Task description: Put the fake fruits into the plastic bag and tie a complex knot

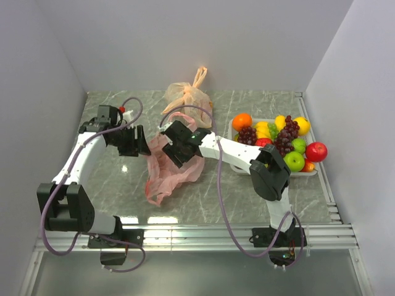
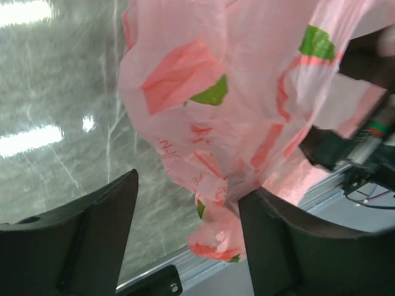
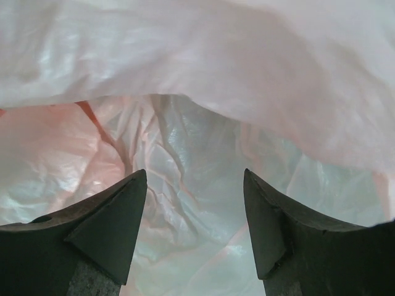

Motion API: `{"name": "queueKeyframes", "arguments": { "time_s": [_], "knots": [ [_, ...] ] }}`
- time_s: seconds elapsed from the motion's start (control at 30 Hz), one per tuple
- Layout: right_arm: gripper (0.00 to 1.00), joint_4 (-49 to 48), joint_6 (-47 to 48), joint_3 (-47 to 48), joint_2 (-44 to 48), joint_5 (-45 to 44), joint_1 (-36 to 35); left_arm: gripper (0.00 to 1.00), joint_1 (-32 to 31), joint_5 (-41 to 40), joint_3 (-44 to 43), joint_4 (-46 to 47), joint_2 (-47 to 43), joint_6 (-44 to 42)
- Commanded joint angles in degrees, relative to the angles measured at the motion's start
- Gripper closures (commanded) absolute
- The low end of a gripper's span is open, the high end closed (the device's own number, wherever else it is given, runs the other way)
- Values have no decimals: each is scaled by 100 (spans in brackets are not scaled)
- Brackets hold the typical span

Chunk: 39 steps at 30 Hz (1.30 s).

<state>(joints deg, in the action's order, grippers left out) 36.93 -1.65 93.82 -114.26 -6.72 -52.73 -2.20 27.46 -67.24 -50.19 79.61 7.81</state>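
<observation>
The pink-red plastic bag (image 1: 168,168) lies crumpled on the table between my two arms. My left gripper (image 1: 133,141) is at its left edge. In the left wrist view the left gripper (image 2: 188,188) is open, and the bag (image 2: 234,105) drapes against its right finger (image 2: 278,240), hanging over that fingertip. My right gripper (image 1: 177,145) is on the bag's upper part. In the right wrist view it (image 3: 194,176) is open, with crinkled bag film (image 3: 197,74) all around it. The fake fruits, among them an orange (image 1: 242,121), grapes (image 1: 247,134) and a green apple (image 1: 294,161), lie in a tray. No knot shows on the bag.
The white fruit tray (image 1: 311,173) stands at the right, with a red apple (image 1: 316,151) at its right edge. A pale orange bag (image 1: 188,95) with tied upright handles stands at the back centre. Walls close in on the left, the back and the right. A metal rail (image 1: 203,234) runs along the near edge.
</observation>
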Motion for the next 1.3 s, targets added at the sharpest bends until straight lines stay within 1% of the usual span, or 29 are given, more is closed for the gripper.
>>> {"name": "queueKeyframes", "arguments": {
  "time_s": [0.0,0.03,0.07,0.1,0.17,0.2,0.23,0.27,0.3,0.4,0.43,0.47,0.5,0.57,0.6,0.67,0.7,0.77,0.8,0.87,0.9,0.93,1.0,1.03,1.13,1.17,1.27],
  "knots": [
    [29,113,-37,198,-52,-172,17,34,-26,-137,115,211,54,80],
    [29,122,-37,198,-53,-137,26,40,-26,-84,89,221,89,71],
    [29,104,15,154,-9,90,35,55,-26,65,71,221,150,89],
    [29,43,50,93,78,170,26,62,-26,110,45,238,168,97],
    [29,-1,164,-4,394,459,35,74,-18,294,-52,247,160,115],
    [29,-1,383,-30,535,792,52,83,-18,416,-87,264,142,159],
    [29,-27,472,-57,875,1039,78,88,-9,670,-157,282,116,185],
    [29,-10,551,-39,1062,1337,166,94,-9,760,-192,282,81,229],
    [29,-45,621,-13,1455,1758,236,100,-9,874,-262,282,72,325],
    [27,59,684,197,1941,2490,631,100,-9,919,-351,221,81,466],
    [7,295,692,485,2108,2987,780,100,-9,910,-377,212,72,475],
    [2,419,701,619,2179,3158,973,100,-9,910,-386,212,46,484],
    [2,525,666,733,2249,3273,1297,100,-9,901,-395,229,28,484],
    [1,719,701,892,2521,3309,1650,100,-9,928,-377,325,-51,519],
    [1,789,753,884,2731,3257,2000,100,-9,945,-351,378,-77,589],
    [0,903,815,875,2917,3168,2362,100,-9,971,-325,449,-130,642],
    [0,1121,842,944,3040,3116,2755,100,-9,971,-325,458,-148,669],
    [0,1395,973,1033,3146,2975,3118,100,-9,954,-307,467,-192,669],
    [0,1666,1035,1103,3294,2949,3502,100,-9,954,-272,519,-235,678],
    [0,1835,1140,1103,3488,2617,3917,100,-9,963,-219,572,-271,695],
    [0,1957,1210,1060,3594,2597,4146,100,-9,971,-193,598,-280,695],
    [0,2141,1281,1016,3812,2553,4679,100,-9,971,-193,616,-280,704],
    [0,2370,1562,963,4059,2352,5235,100,-9,989,-219,590,-253,669],
    [0,2598,1658,954,4113,2229,5777,100,-9,980,-219,581,-219,660],
    [0,3116,1948,1033,4078,1850,6536,100,-9,1050,-237,625,-209,642],
    [0,3188,2036,1033,4052,1763,6939,100,-9,1077,-245,625,-201,642],
    [0,3146,2203,770,4017,1245,7433,100,-9,1103,-281,642,-174,642]
  ]
}}
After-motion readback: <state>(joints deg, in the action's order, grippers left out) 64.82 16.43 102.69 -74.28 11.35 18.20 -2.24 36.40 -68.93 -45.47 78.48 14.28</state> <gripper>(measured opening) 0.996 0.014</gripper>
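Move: The plastic bag's left edge hangs almost between the left fingertips, some 2 cm right, 2 cm back and 2 cm below that hand. The tied bag is about 26 cm ahead and 17 cm right of it. The right hand is inside the bag's mouth; from it the fruit basket lies roughly 37 cm right and 8 cm ahead, 5 cm lower. The basket's far-left orange is about 18 cm ahead and 24 cm right, the red apple 6 cm ahead and 52 cm right. The left fingers shut on the near edge of the plastic bag after a dip of about a centimetre, then lift it some 5 cm, easing slightly right. The right hand comes out of the bag's mouth: a little back, steeply up, then sweeping right to high over the basket's right side, about 44 cm across and 26 cm higher, opening its fingers fully and turning some 45 degrees clockwise. ##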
